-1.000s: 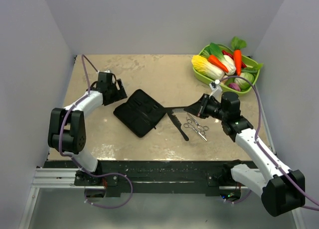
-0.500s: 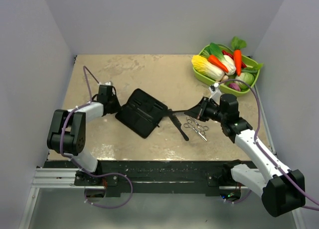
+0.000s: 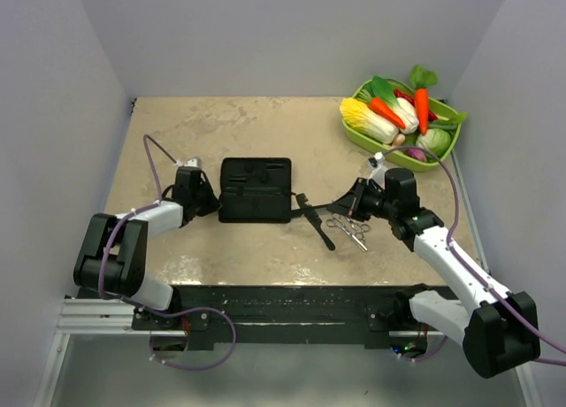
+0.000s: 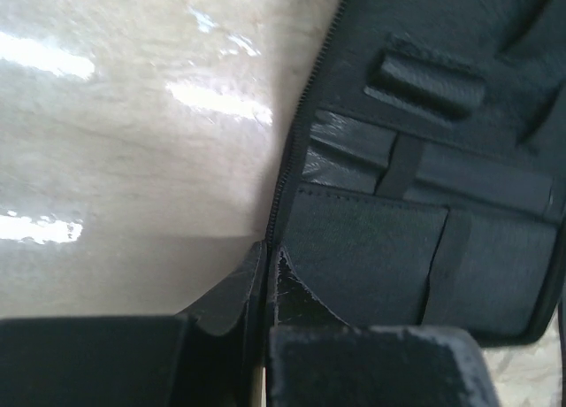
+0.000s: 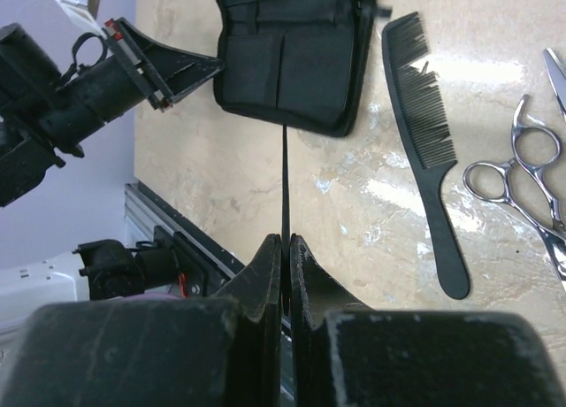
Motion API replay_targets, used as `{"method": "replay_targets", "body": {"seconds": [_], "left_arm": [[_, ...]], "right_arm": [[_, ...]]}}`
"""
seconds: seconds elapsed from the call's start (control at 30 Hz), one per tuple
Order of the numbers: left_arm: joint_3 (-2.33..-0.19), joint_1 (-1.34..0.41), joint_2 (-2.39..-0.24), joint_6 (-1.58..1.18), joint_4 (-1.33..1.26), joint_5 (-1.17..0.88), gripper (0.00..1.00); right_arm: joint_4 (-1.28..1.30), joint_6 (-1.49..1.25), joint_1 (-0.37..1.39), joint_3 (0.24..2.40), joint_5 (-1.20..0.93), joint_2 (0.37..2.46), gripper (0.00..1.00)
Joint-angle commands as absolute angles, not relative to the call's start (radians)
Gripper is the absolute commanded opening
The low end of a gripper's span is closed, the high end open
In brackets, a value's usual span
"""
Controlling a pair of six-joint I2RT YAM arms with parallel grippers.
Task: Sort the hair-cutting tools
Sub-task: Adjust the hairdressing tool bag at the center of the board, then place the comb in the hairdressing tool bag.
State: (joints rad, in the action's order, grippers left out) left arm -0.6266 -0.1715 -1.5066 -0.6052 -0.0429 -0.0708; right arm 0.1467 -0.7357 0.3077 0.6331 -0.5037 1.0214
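Observation:
A flat black case (image 3: 256, 190) lies open at the table's centre. My left gripper (image 3: 210, 203) is shut on its left zipper edge; the left wrist view shows the jaws (image 4: 265, 248) pinched together on the rim of the case (image 4: 424, 159). My right gripper (image 3: 347, 203) is shut on a black comb (image 5: 285, 177), seen edge-on and pointing towards the case (image 5: 292, 53). A second black comb (image 3: 316, 221) (image 5: 429, 142) lies flat on the table. Two silver scissors (image 3: 349, 227) (image 5: 522, 172) lie beside it, under my right wrist.
A green basket (image 3: 364, 138) of toy vegetables stands at the back right. Grey walls close in the table on three sides. The black rail with the arm bases runs along the near edge.
My left gripper has closed on the case's left edge. The case has turned from a diagonal to square with the table. My right gripper still holds the comb, slightly lower.

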Motion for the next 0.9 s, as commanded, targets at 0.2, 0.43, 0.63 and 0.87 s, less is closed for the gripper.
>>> {"method": "replay_targets", "body": {"seconds": [0.2,0.43,0.63,0.87], "left_arm": [[-0.558,-0.235,-1.471,-0.637,-0.003,-0.083,0.15],[-0.658,-0.235,-1.448,-0.597,0.115,-0.057,0.63],[-0.706,-0.235,-1.453,-0.583,0.164,-0.063,0.65],[-0.692,-0.235,-1.489,-0.587,0.186,-0.068,0.63]], "right_arm": [[0.032,-0.721,0.308,0.687,-0.495,1.143,0.0],[0.112,-0.631,0.311,0.876,-0.515,1.223,0.0],[0.149,-0.586,0.31,0.951,-0.551,1.298,0.0],[0.192,-0.52,0.31,1.035,-0.61,1.429,0.0]]}}
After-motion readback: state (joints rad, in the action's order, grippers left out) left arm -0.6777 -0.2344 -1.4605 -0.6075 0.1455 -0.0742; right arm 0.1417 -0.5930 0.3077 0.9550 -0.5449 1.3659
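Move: The open tool bag's middle lies about 5 cm ahead and 10 cm to the right of the left hand, whose shut fingers already pinch its left edge near the back corner, about level with it. From the right hand, which already holds the flat comb, the bag is roughly 13 cm ahead, 19 cm left and 14 cm lower; the handled comb is 4 cm ahead and 3 cm left, the scissors 4 cm ahead and 5 cm right. The left hand draws the pinched bag edge right and back about 2 cm, then opens its fingers to about two-thirds, lets go of the edge, rises roughly 1 cm and backs off slightly. The right hand keeps its grip on the flat comb and travels some 7 cm forward and a little left towards the bag, dipping first, then rising before it sinks slightly again. ##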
